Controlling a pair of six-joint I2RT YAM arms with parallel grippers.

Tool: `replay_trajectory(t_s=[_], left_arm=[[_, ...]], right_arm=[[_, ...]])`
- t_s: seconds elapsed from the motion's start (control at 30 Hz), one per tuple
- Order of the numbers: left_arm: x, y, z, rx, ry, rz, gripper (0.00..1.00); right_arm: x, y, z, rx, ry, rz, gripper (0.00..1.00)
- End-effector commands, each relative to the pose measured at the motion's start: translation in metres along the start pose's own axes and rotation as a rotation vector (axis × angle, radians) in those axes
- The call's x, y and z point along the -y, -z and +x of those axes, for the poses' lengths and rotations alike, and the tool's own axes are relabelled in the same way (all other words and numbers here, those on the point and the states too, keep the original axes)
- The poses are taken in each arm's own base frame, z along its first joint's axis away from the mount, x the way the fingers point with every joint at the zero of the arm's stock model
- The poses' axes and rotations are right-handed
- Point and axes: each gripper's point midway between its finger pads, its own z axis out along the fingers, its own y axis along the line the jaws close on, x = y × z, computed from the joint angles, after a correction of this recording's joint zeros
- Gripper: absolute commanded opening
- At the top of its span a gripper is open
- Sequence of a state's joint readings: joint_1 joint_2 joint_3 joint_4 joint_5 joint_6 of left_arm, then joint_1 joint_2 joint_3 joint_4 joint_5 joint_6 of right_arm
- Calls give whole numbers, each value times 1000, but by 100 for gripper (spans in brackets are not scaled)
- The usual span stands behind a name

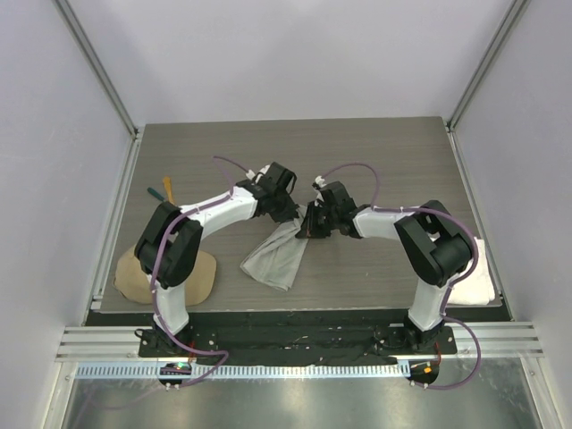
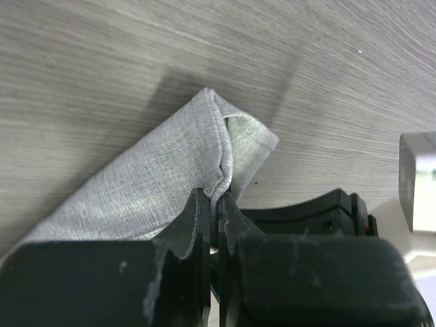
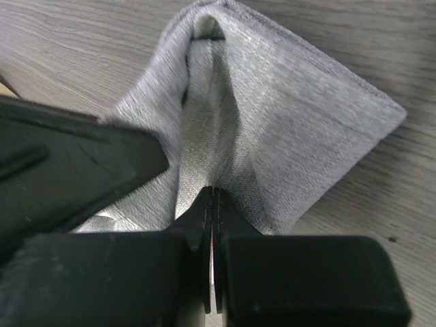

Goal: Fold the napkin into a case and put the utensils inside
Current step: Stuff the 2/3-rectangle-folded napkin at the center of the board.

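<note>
The light grey napkin (image 1: 275, 257) lies folded mid-table, its far end raised between the two grippers. My left gripper (image 1: 289, 215) is shut on a hemmed edge of the napkin (image 2: 157, 184), the cloth pinched at the left gripper's (image 2: 216, 195) tips. My right gripper (image 1: 309, 225) meets it from the right, and the right gripper (image 3: 212, 192) is shut on a fold of the napkin (image 3: 293, 102), which tents up to its tips. The utensils (image 1: 164, 190), an orange-handled and a teal-handled piece, lie at the table's far left, apart from both grippers.
A tan mat (image 1: 174, 277) sits at the near left edge by the left arm's base. A white towel (image 1: 481, 279) lies at the near right edge. The frame's posts and walls stand close on both sides.
</note>
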State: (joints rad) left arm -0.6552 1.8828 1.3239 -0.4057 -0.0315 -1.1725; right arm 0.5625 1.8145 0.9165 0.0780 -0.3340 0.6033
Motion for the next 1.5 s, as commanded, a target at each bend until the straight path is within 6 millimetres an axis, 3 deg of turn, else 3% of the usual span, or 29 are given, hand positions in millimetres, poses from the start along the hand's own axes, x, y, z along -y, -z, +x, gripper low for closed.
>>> replay_trajectory(t_s=[0.0, 0.33, 0.5, 0.6, 0.77, 1.17, 1.33, 1.47], left_arm=[[8, 16, -12, 70, 61, -20, 0], [4, 24, -22, 120, 106, -69, 0], [10, 25, -20, 109, 128, -56, 0], [13, 28, -20, 103, 149, -45, 0], [15, 30, -15, 76, 208, -40, 0], [24, 34, -6, 24, 415, -9, 0], [21, 38, -11, 58, 492, 19, 0], [14, 39, -11, 77, 501, -1, 0]], right_arm=[[-8, 1, -19, 80, 58, -21, 1], [-27, 43, -34, 177, 59, -68, 20], [-41, 43, -39, 205, 115, -147, 44], [-42, 38, -43, 210, 141, -157, 51], [-49, 30, -46, 225, 155, -211, 54], [-39, 15, -38, 282, 181, -204, 57], [-31, 11, -47, 368, 146, -149, 59], [-32, 9, -53, 398, 119, -154, 55]])
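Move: The left hand already pinches the napkin's far edge. The napkin's middle lies about 8 cm back, 4 cm left and 5 cm below it. The right hand's shut fingertips are low in the cloth: that pinched edge is about 4 cm ahead, 1 cm left and 5 cm above them, and the napkin's middle some 4 cm back, 5 cm left and 1 cm below. Upward by roughly 5 cm, the right hand pulls its shut fingertips out of the napkin's folds and spreads them to over half open, then sinks about 2 cm beside the left fingertips, drifting slightly forward and left as it tips up. The left hand keeps its pinch almost in place, turning some 25 degrees counter-clockwise. ##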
